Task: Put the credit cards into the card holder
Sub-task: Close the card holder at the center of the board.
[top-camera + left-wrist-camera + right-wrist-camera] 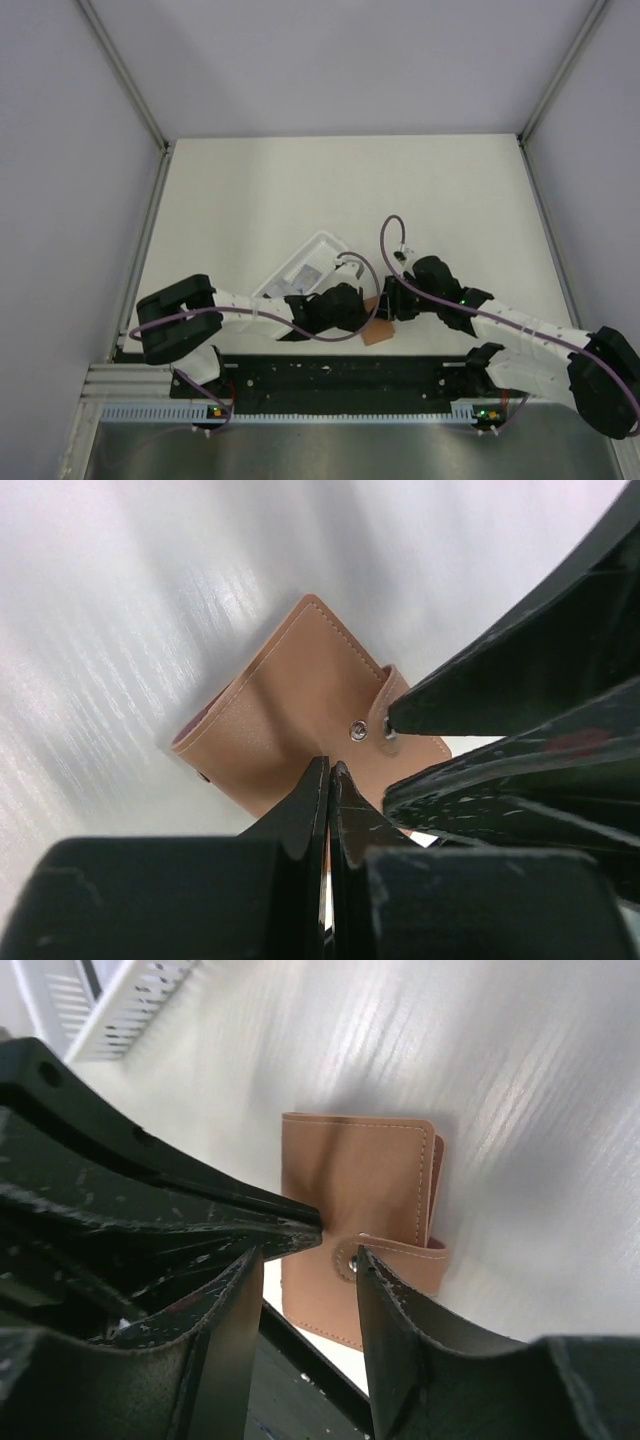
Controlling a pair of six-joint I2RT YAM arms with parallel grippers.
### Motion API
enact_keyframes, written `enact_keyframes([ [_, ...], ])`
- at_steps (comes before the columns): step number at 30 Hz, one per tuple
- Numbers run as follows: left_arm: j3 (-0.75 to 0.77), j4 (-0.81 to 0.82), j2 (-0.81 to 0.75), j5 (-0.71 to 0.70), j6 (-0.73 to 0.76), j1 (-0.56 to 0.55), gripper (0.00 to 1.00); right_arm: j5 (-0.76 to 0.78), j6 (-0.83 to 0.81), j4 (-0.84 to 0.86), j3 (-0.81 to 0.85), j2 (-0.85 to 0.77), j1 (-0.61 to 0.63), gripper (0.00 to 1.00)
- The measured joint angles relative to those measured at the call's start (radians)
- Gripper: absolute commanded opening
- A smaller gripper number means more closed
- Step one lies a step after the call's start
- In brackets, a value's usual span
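Note:
The card holder (378,334) lies folded near the table's front edge, orange-brown, with its strap across the open side. My left gripper (330,766) is shut just over the holder's (290,705) near edge, with nothing showing between its fingers. My right gripper (310,1253) stands open over the holder (360,1165), one finger on each side of the strap's metal snap (347,1257). From above, the left gripper (362,308) and right gripper (393,306) nearly meet over the holder. The credit cards seem to be in the white tray.
A long white tray (305,268) lies slanted just behind the left arm. The black rail (340,375) of the arm bases runs right below the holder. Cables loop over both arms.

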Motion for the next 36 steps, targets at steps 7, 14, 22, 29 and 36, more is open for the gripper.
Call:
enact_keyframes([
  [7,-0.012,-0.009,-0.028,-0.001,0.002,0.000,0.00,0.092,0.011,-0.028,-0.003,-0.202,-0.005,0.21],
  [14,-0.016,-0.024,-0.051,-0.005,0.010,0.000,0.00,0.194,0.002,-0.166,-0.001,-0.229,-0.007,0.17],
  [22,-0.018,-0.027,-0.056,-0.008,0.011,0.000,0.00,0.233,0.002,-0.230,-0.001,-0.207,-0.008,0.18],
  [29,-0.019,-0.027,-0.056,-0.008,0.011,0.000,0.00,0.173,0.002,-0.185,-0.002,-0.132,-0.008,0.18],
  [36,-0.019,-0.027,-0.056,-0.008,0.011,0.000,0.00,0.132,0.002,-0.135,-0.002,-0.099,-0.008,0.18],
])
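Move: The card holder's strap lies about 2 cm to the right hand's right, level with it fore and aft and 1 cm below; the forward finger is already on its free end. The holder's middle is about 1 cm ahead, 1 cm right and 1 cm below. The white tray lies 9 cm ahead and 17 cm left. For the left hand, its closed tips low over the holder, the strap is some 3 cm right, 1 cm ahead and 1 cm below. The right finger comes off the strap's free end as the hand lifts about 4 cm, slightly forward, then swings out some 4 cm to the right and down beside the holder, jaws closing more than halfway. It finally edges back left about 2 cm, tips low against the strap's end. The left hand, fingers shut, eases up 1 cm and left and stays over the holder, keeping it down. ##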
